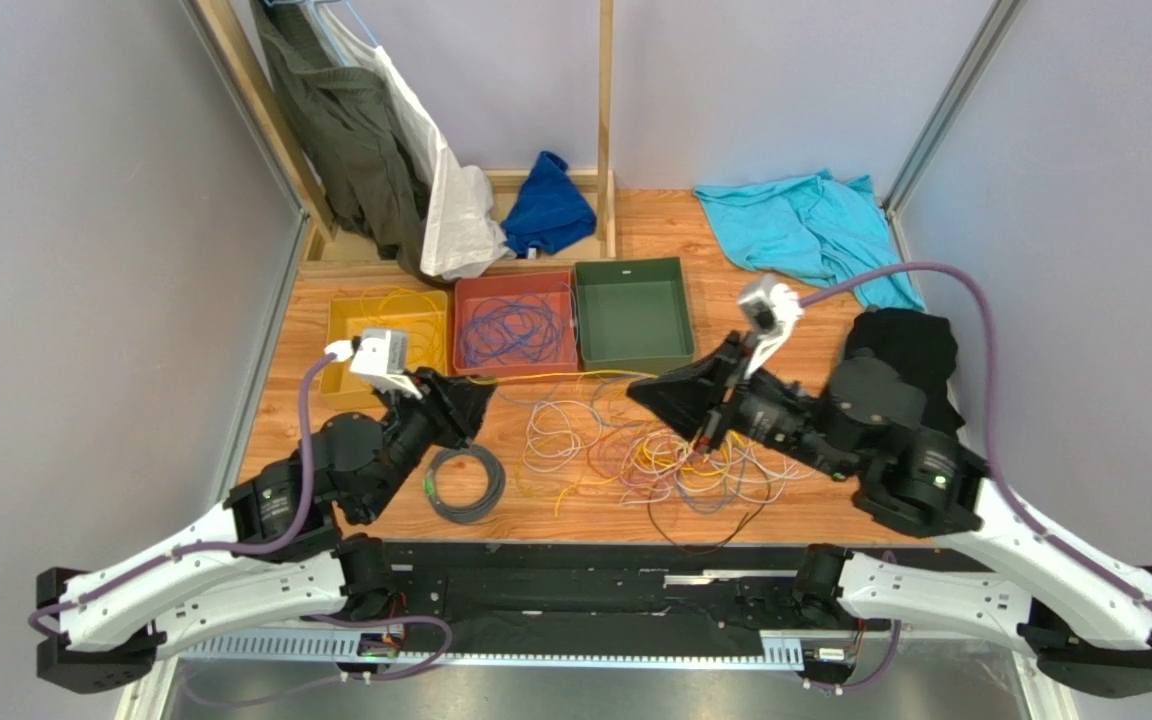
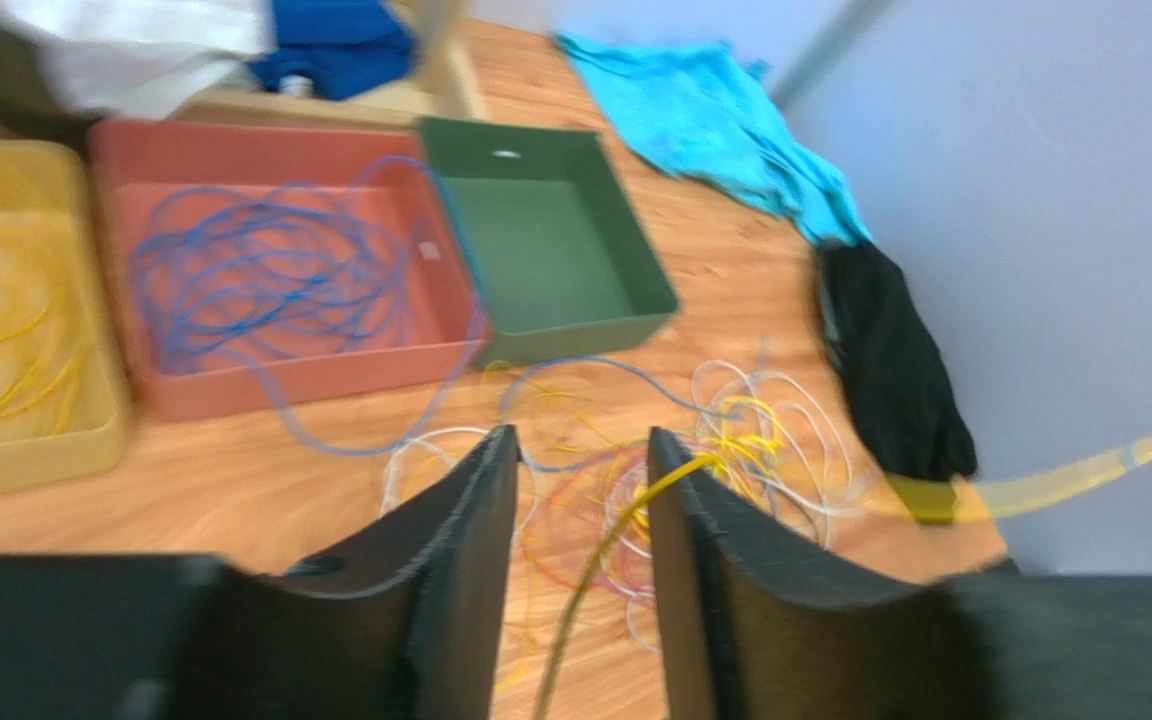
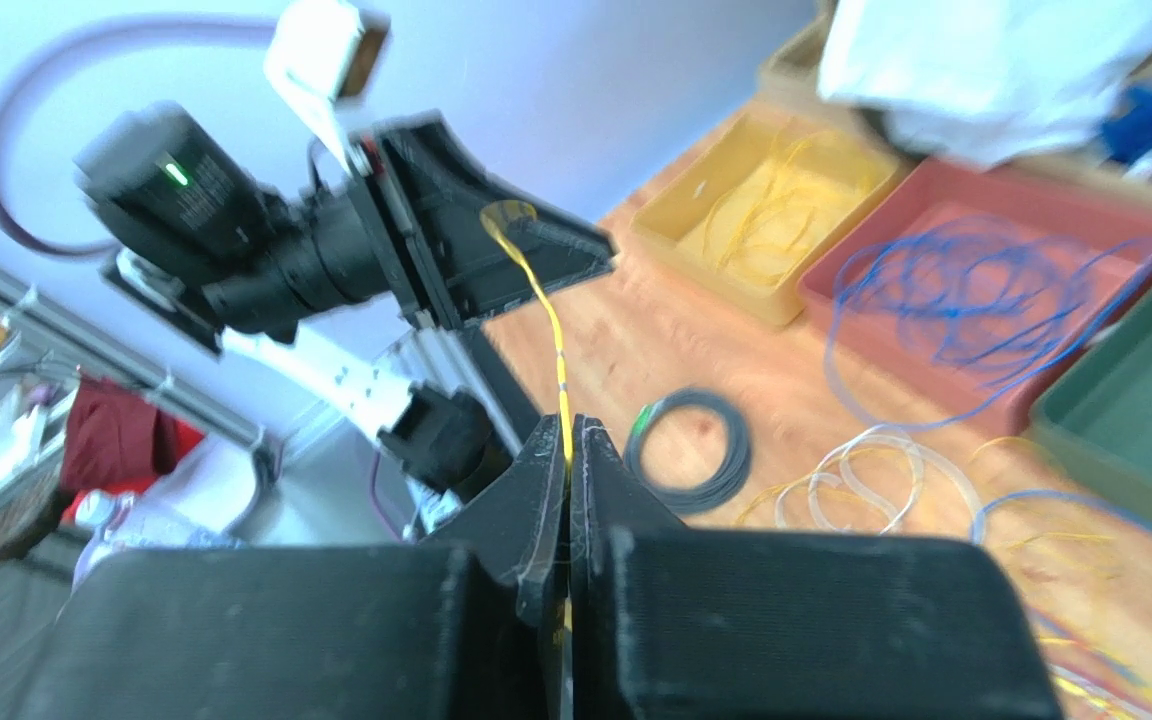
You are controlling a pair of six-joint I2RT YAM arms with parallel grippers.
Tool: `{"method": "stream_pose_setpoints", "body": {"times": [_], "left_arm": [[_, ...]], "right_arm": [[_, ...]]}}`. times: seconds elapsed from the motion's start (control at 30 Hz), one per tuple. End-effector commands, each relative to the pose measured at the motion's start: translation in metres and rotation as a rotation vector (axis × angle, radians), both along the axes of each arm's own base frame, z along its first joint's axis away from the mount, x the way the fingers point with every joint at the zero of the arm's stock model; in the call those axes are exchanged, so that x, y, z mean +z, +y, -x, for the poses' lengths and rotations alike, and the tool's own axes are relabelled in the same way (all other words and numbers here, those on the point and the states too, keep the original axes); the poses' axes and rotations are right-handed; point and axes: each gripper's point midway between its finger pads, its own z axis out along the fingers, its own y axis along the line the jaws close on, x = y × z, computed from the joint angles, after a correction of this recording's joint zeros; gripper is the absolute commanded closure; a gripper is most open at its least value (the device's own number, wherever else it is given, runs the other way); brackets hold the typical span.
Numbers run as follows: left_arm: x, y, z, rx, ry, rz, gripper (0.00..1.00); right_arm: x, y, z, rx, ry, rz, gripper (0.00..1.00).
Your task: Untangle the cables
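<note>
A tangle of yellow, white, orange and blue cables [image 1: 642, 450] lies on the wooden table and also shows in the left wrist view [image 2: 717, 450]. A black coil [image 1: 462, 480] with a green tag lies near the left arm. My right gripper [image 1: 639, 393] [image 3: 567, 428] is shut on a yellow cable [image 3: 545, 315]. That cable runs taut [image 1: 567, 375] to my left gripper [image 1: 486, 398]. My left gripper [image 2: 582, 443] is open; the yellow cable [image 2: 612, 540] passes through the gap and rests against its right finger [image 2: 702, 525].
Three trays stand behind the tangle: a yellow tray [image 1: 342, 323] with yellow cables, a red tray [image 1: 465, 323] with blue cables, and a green tray [image 1: 632, 312]. A teal cloth [image 1: 800, 225], a black cloth [image 1: 905, 345] and a blue cloth [image 1: 549, 203] lie nearby.
</note>
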Motion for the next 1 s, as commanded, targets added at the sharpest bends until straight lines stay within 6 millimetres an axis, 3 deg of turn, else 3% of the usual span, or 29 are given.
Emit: {"method": "stream_pose_setpoints", "body": {"times": [0.0,0.03,0.07,0.27,0.4,0.6,0.63,0.73,0.97], "left_arm": [[-0.028,0.055,-0.013,0.241,0.038,-0.066,0.43],[-0.028,0.058,-0.012,0.248,0.041,-0.065,0.32],[-0.031,0.062,-0.012,0.262,0.046,-0.084,0.3],[-0.023,0.081,-0.009,0.303,0.029,-0.071,0.27],[-0.009,0.075,-0.006,0.239,-0.026,-0.039,0.25],[0.03,0.03,0.012,-0.041,-0.196,0.009,0.16],[0.046,0.013,0.024,-0.155,-0.252,0.041,0.16],[0.062,-0.014,0.039,-0.311,-0.329,0.05,0.12],[0.053,-0.072,0.055,-0.551,-0.364,-0.027,0.06]], "right_arm": [[0.053,-0.051,-0.003,-0.128,-0.12,-0.063,1.0],[0.053,-0.054,-0.002,-0.133,-0.125,-0.061,1.0],[0.053,-0.057,-0.002,-0.138,-0.128,-0.06,1.0],[0.052,-0.063,-0.001,-0.148,-0.131,-0.053,1.0],[0.046,-0.058,-0.001,-0.137,-0.121,-0.037,1.0],[0.041,-0.048,-0.005,-0.13,-0.11,-0.019,1.0],[0.04,-0.046,-0.005,-0.127,-0.105,-0.015,1.0],[0.032,-0.039,-0.006,-0.112,-0.087,-0.004,1.0],[0.031,-0.025,0.001,-0.05,-0.047,-0.023,1.0]]}}
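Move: The yellow cable stretches between the two hands. The right fingers already pinch it; that grip lies about 16 cm to the left hand's right, some 3 cm back and a few centimetres higher. From the left hand, the grey coil is roughly 7 cm left and 4 cm back, and the red bin about 19 cm straight ahead, both far below. From the right hand, the cable tangle lies some 13 cm right and 2 cm ahead, well below. The yellow cable comes free of the left fingers, which go from slightly parted to wide open as that hand darts about 7 cm left, then swings back right some 11 cm, rising, drawing back a little, tipping up and turning clockwise. The right hand keeps its pinch on the cable, pulls right and up, then eases partly back left and down. ##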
